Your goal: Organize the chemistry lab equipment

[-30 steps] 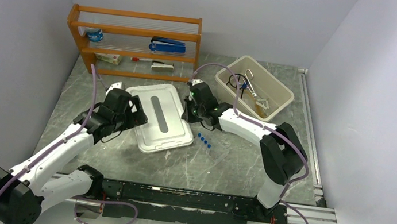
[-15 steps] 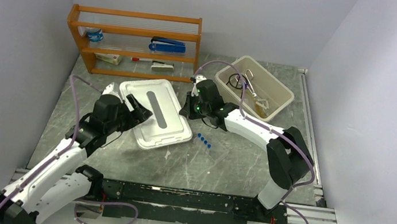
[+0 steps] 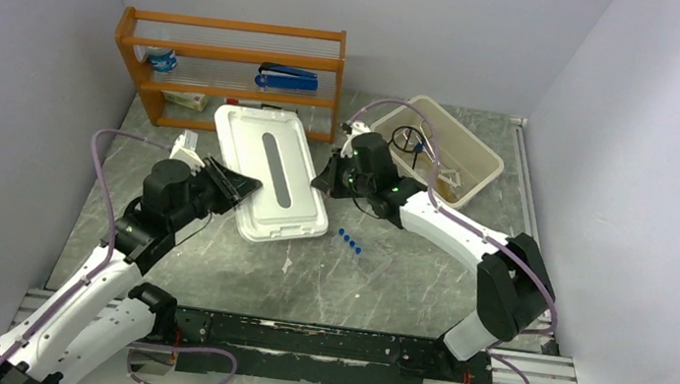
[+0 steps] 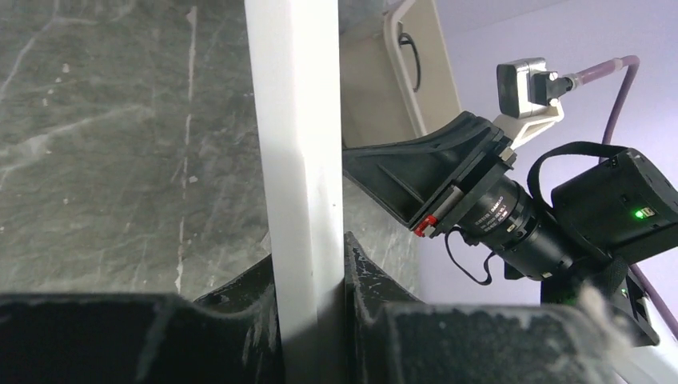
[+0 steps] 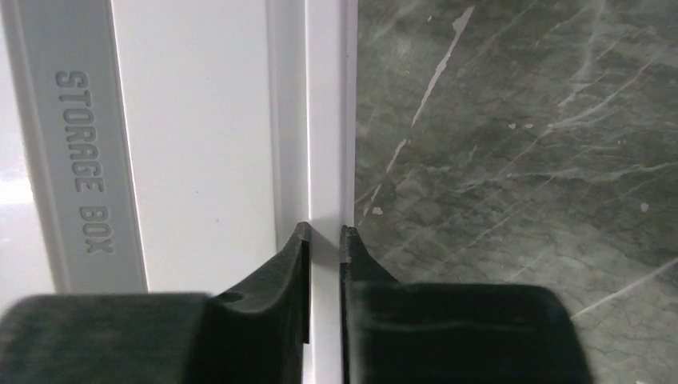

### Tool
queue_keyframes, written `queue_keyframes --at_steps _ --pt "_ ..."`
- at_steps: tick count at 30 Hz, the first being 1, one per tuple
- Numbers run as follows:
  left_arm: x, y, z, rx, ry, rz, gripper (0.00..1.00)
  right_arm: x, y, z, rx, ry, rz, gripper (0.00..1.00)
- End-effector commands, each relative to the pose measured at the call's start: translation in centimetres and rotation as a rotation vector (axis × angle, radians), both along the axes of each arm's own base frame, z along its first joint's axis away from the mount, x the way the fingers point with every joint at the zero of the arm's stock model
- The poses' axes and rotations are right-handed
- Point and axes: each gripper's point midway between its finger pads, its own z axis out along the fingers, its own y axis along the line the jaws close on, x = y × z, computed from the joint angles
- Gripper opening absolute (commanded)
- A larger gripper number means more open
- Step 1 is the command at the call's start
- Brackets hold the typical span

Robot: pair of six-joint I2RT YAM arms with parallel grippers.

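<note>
A white storage-box lid (image 3: 271, 173) with a grey centre strip hangs tilted above the table, held from both sides. My left gripper (image 3: 234, 184) is shut on its left edge; in the left wrist view (image 4: 310, 268) the white rim (image 4: 296, 144) stands between the fingers. My right gripper (image 3: 327, 179) is shut on its right rim, as the right wrist view (image 5: 324, 238) shows on the lid (image 5: 200, 144). The blue-capped tubes (image 3: 349, 242) lie in a clear rack (image 3: 373, 258) on the table. The black tripod ring (image 3: 409, 142), metal tongs (image 3: 430, 142) and paper packets (image 3: 448, 178) lie in the beige bin (image 3: 486, 156).
An orange shelf (image 3: 239, 27) with a blue stapler (image 3: 287, 77) and stationery stands at the back left, close behind the raised lid. The beige bin stands at the back right, just behind my right wrist. A rail (image 3: 530, 227) runs along the right table edge.
The lid has left the table and risen toward the back, tilting up. Both grippers moved with it, the left one up and right, the right one back toward the bin.
</note>
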Motion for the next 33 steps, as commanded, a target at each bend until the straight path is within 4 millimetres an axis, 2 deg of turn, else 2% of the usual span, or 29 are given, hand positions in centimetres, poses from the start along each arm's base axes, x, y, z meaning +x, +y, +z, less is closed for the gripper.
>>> queue_keyframes --at_steps 1,3,6,9,13,19,22,28,29,33 --pt "-0.3 -0.1 3.1 0.011 -0.079 -0.036 0.05 0.4 -0.6 6.3 0.142 -0.067 -0.073 0.24" --pt "-0.7 -0.1 4.8 0.009 -0.122 -0.051 0.05 0.1 -1.4 8.0 0.174 -0.076 -0.105 0.38" --pt "-1.3 -0.3 7.5 -0.001 -0.182 -0.084 0.05 -0.2 -3.0 11.0 0.226 -0.108 -0.149 0.47" --pt "-1.8 -1.2 10.5 -0.037 -0.239 -0.138 0.05 -0.8 -4.3 14.4 0.26 -0.168 -0.17 0.49" --pt "-2.0 -3.1 14.4 -0.107 -0.304 -0.242 0.05 -1.1 -6.3 17.5 0.244 -0.231 -0.227 0.49" --pt "-0.4 -6.0 18.7 -0.232 -0.362 -0.334 0.05 0.0 -12.1 19.4 0.095 -0.311 -0.459 0.49" --pt "0.8 -8.3 20.8 -0.255 -0.395 -0.351 0.05 1.0 -15.1 20.5 0.015 -0.341 -0.565 0.49" --pt "2.5 -16.2 23.6 -0.226 -0.449 -0.429 0.05 3.4 -20.7 21.8 -0.036 -0.357 -0.712 0.5" --pt "2.9 -17.1 23.8 -0.238 -0.453 -0.431 0.05 3.8 -21.5 21.8 -0.037 -0.358 -0.735 0.5" --pt "5.3 -20.8 22.4 -0.27 -0.418 -0.432 0.05 5.5 -25.6 21.2 -0.055 -0.334 -0.84 0.5"
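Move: Both hands hold opposite long edges of the lid. The open storage box it is taken to lies about 34 cm right of the left hand, 23 cm ahead and 16 cm below. The blue caps are roughly 19 cm right of that hand, 3 cm ahead and 20 cm below. From the right hand, the box is some 24 cm right, 17 cm ahead and 9 cm below, the caps about 8 cm right, 3 cm back and 13 cm below. Left hand lifts the lid some 20 cm up and right, nearing the box sideways; right hand opens, following. ##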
